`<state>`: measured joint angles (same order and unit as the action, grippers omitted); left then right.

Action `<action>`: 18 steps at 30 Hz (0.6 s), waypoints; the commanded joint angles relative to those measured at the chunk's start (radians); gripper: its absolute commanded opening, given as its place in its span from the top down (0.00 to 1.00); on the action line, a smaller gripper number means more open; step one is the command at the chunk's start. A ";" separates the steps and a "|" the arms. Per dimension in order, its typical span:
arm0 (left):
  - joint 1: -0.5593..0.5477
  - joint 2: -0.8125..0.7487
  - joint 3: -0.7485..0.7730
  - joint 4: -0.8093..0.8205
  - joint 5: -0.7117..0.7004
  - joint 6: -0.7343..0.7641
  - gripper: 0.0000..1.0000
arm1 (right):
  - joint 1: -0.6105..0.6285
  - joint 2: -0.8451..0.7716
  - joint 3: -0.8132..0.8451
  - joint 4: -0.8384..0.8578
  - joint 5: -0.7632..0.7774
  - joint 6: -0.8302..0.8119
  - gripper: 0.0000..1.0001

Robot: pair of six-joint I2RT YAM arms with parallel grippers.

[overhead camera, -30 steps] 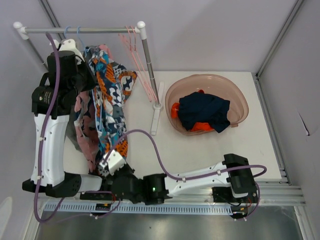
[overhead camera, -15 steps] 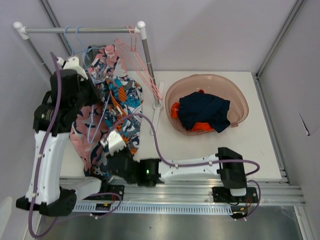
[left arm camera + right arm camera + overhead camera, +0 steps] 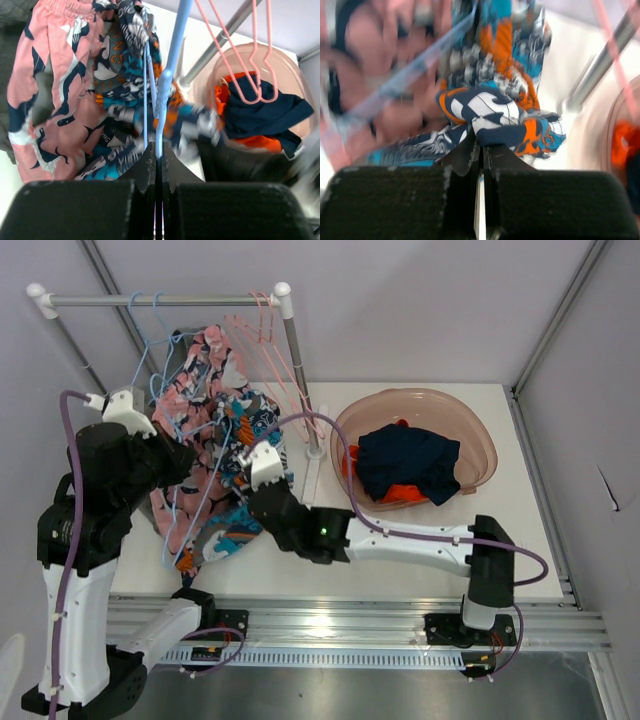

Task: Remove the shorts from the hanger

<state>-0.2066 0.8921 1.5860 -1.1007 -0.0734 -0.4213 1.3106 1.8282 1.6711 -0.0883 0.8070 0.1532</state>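
Observation:
The patterned navy, orange and teal shorts [image 3: 255, 425] hang bunched on a blue hanger [image 3: 150, 345] held clear of the rail, beside a pink patterned pair [image 3: 195, 385]. My left gripper [image 3: 188, 455] is shut on the blue hanger's wire [image 3: 172, 65]; in the left wrist view the jaws [image 3: 159, 147] pinch it. My right gripper [image 3: 246, 456] is shut on a fold of the patterned shorts [image 3: 495, 112], with cloth bunched right above the closed jaws [image 3: 482, 142]. The pink pair [image 3: 45, 90] hangs to the left of the hanger.
Empty pink hangers [image 3: 265, 325] hang at the rail's right end. The rack's post [image 3: 298, 375] and white foot [image 3: 312, 475] stand just right of the shorts. A pink basin [image 3: 482, 440] holding navy and orange clothes sits at the right.
My right arm has swung from the table's near edge up and rightward toward the rack post, dragging the patterned shorts along. My left arm has drawn back toward the near side, still gripping the hanger.

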 commanded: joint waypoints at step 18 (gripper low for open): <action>-0.019 -0.027 0.181 -0.050 0.240 -0.177 1.00 | 0.073 -0.174 -0.271 -0.154 0.134 0.218 1.00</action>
<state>-0.2188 0.8680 1.7420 -1.1473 0.2340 -0.5949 1.3315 1.7088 1.3579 -0.2165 0.8440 0.3466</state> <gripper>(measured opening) 0.028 0.011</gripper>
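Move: My left hand keeps the bare blue hanger's neck pinched. The patterned shorts it is clearing lie about 10 cm to its right, 5 ahead and 20 below, with the pink shorts some 15 cm ahead and 15 below. My right hand already grips the patterned shorts. From it the pink basin sits about 35 cm right, 15 ahead and 25 below, and the rack's post foot 15 cm ahead and 10 right. I bring my right hand quickly down about 10 cm and some 6 cm right, slightly back, still pinching the shorts, then hold it low. My left hand keeps hold of the hanger, goes about 5 cm right, then draws back and up, swinging clockwise and rolling its left side down by some 15 degrees each, to clear the hanger's end from the waistband. ##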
